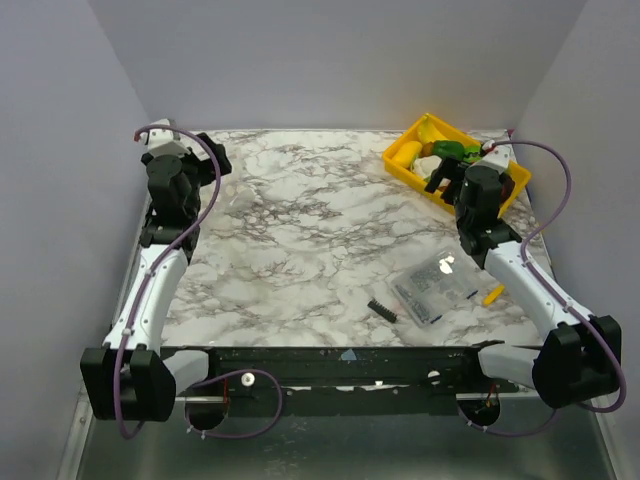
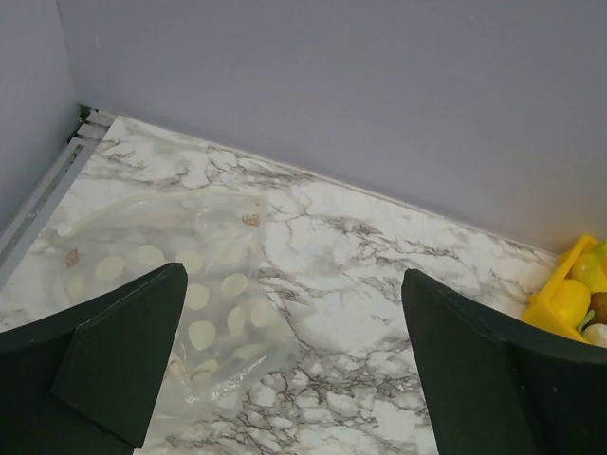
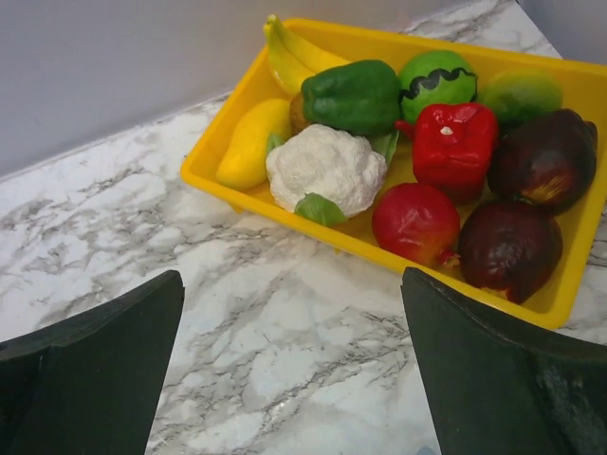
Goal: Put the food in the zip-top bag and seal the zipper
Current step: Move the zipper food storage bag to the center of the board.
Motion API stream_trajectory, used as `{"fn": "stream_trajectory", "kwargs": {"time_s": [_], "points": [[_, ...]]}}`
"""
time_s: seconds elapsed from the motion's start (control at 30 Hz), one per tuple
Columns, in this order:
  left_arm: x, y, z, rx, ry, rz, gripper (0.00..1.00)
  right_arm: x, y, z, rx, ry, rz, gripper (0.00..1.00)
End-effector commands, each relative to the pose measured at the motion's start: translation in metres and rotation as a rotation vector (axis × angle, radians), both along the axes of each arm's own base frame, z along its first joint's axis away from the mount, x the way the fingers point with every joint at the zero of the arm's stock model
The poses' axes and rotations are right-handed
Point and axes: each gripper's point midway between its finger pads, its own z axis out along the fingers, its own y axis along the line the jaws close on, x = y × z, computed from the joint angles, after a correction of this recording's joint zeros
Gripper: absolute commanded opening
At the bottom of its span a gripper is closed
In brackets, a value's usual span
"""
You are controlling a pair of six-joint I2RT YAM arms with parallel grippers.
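The food lies in a yellow tray at the back right: a banana, a green pepper, a green ball, a white cauliflower, a red pepper, a red fruit and dark purple pieces. My right gripper is open and empty over bare table just in front of the tray. The zip-top bag, clear with pale spots, lies flat at the back left. My left gripper is open above its right edge. The zipper is not discernible.
A flat clear packet of dark parts and a small black ridged piece lie on the marble table at the front right. A small yellow piece lies beside the right arm. Grey walls close in the back and sides.
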Motion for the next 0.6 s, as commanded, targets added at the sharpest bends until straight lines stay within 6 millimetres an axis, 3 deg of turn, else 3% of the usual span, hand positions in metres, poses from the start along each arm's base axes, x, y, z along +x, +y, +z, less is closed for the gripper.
{"fn": "stream_trajectory", "kwargs": {"time_s": [0.0,0.1,0.23,0.57], "points": [[0.028,0.004,-0.037,-0.022,0.152,0.031,0.98,0.013,0.006,0.022,0.054,-0.044,-0.002,1.00],[0.035,0.018,-0.060,-0.036,0.286,0.129,0.91,0.015,0.017,0.032,0.076,-0.038,0.050,1.00],[0.037,0.031,-0.091,-0.067,0.424,0.245,0.91,0.014,0.042,0.041,0.114,-0.044,0.188,1.00],[0.064,0.006,-0.162,-0.078,0.760,0.184,0.98,0.005,0.062,0.034,0.149,-0.023,0.303,1.00]]}}
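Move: Below and slightly ahead of the open left hand lies the dotted zipper food storage bag, flat on the table: about 8 cm forward, some 5 cm to its left and roughly 31 cm down. From the right hand that bag is far off, around 60 cm to the left, some 5 cm farther forward and about 22 cm lower; nearer the right hand, the yellow food box sits some 18 cm ahead, 7 cm to its right and 19 cm below. Dropping about 13 cm and reaching some 6.5 cm forward, the left hand closes in on the bag from above, its wide-open fingers tipping down by some 30 degrees and turning a little counter-clockwise; it doesn't touch the bag yet. The empty right hand, also open, swings left and up, away from the food box, turning counter-clockwise. ##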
